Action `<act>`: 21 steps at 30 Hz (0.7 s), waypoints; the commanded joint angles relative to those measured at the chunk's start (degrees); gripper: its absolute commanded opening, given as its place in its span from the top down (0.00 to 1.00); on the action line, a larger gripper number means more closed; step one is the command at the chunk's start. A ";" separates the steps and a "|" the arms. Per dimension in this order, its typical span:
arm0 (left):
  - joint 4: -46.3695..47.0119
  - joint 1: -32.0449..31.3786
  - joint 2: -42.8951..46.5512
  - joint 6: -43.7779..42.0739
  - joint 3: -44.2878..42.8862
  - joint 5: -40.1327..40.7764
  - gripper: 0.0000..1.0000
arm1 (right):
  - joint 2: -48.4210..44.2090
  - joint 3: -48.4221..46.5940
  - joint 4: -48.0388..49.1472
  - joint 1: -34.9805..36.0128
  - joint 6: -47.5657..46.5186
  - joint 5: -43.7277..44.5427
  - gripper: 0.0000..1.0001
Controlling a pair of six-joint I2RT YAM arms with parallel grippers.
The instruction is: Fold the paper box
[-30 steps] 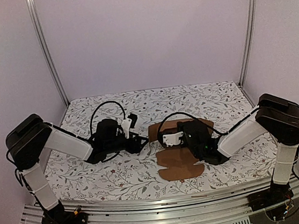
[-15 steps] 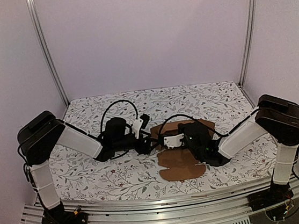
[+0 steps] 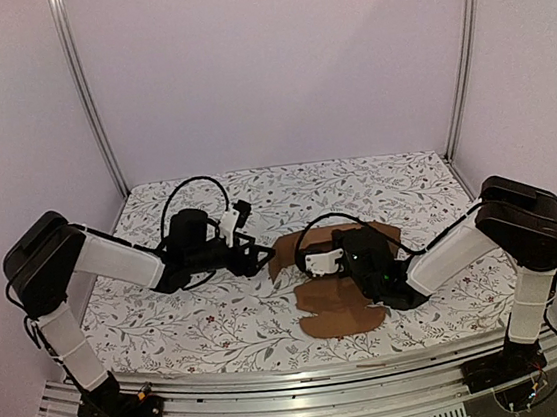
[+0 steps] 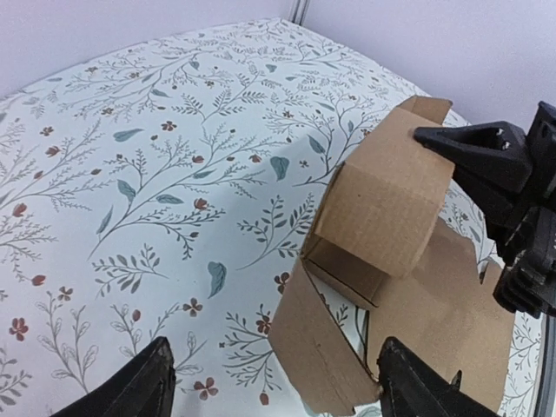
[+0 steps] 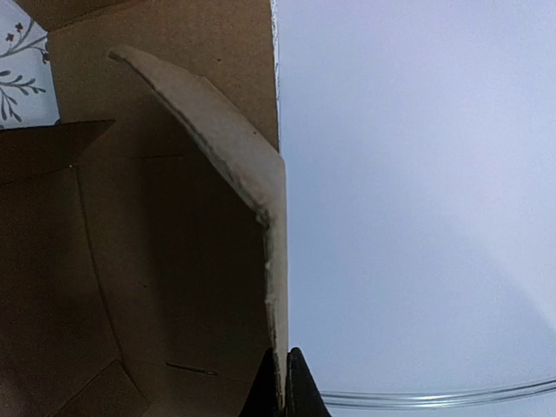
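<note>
The paper box (image 3: 335, 308) is a brown cardboard sheet, partly folded, lying in the middle of the table. In the left wrist view one panel (image 4: 382, 208) curls up and over, and a loose flap (image 4: 326, 347) sticks out toward me. My left gripper (image 3: 257, 258) sits just left of the box, open wide. That flap's corner lies between its fingers (image 4: 130, 391), close to the right one. My right gripper (image 3: 310, 263) reaches in from the right and is shut on the edge of an upright panel (image 5: 276, 287), seen edge-on between its jaws.
A floral cloth (image 3: 212, 327) covers the table. Metal frame posts (image 3: 84, 90) stand at the back corners against pale walls. A black cable (image 3: 191, 188) loops above the left wrist. A metal rail (image 3: 308, 381) runs along the near edge.
My left arm went in to the box's left flap half a second ago, then drew back left, and its jaws widened. The right gripper kept its hold and place.
</note>
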State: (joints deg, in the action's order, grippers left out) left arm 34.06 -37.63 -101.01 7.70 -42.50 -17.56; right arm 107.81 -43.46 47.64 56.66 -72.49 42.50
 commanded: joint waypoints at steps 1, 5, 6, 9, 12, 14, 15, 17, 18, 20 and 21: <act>-7.33 3.95 -4.77 -0.19 -6.90 -7.26 0.20 | -0.58 0.62 -0.48 0.50 0.18 0.08 1.00; -2.48 7.63 -3.95 0.20 -5.83 -16.00 0.19 | -0.41 0.48 -0.53 0.50 -0.10 0.21 1.00; -1.02 8.44 -2.81 0.62 -4.77 -17.42 0.19 | -0.45 0.48 -0.60 0.50 -0.08 0.21 1.00; 0.99 10.44 0.34 1.75 -2.47 -17.20 0.19 | -0.57 0.48 -0.70 0.53 -0.17 0.21 1.00; -4.48 11.41 -0.78 2.29 -5.46 -12.09 0.19 | -0.75 0.19 -0.70 0.48 -0.19 0.04 1.00; -8.66 11.43 -3.70 2.34 -8.77 -8.86 0.20 | -0.76 -0.10 -0.70 0.50 -0.16 0.04 1.00; -9.51 11.31 -5.12 2.25 -9.98 -7.87 0.20 | -0.76 -0.19 -0.70 0.52 -0.19 0.04 1.00; -13.06 10.70 -8.43 2.36 -13.58 -6.86 0.20 | -0.92 -0.22 -0.70 0.63 -0.21 -0.03 1.00; -15.01 10.20 -10.13 2.10 -16.30 -6.55 0.21 | -1.01 -0.13 -0.70 0.63 -0.20 -0.09 1.00; -17.23 8.91 -13.19 0.78 -19.50 -6.30 0.23 | -1.14 -0.07 -0.70 0.79 -0.12 -0.20 1.00; -17.47 8.30 -14.26 0.19 -20.58 -6.83 0.23 | -1.18 -0.05 -0.70 0.90 -0.20 -0.30 1.00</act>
State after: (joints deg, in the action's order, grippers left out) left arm 23.94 -27.27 -110.34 9.58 -58.89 -26.00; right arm 107.79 -43.46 47.57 56.77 -72.93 42.54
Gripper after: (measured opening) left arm 0.777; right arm 0.006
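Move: The paper box's left end flap stands just off the left hand's fingers, about 2 cm ahead, 3 cm to the right and 5 cm lower. The box's far wall has its middle some 7 cm ahead and 14 cm right of that hand, its flat near panel about 7 cm back and 12 cm right. From the right hand, pinching a box wall, the flap lies about 2 cm ahead and 11 cm left. Fingers still wide open, the left hand swings about 8 cm forward, bowing left, away from the end flap. ##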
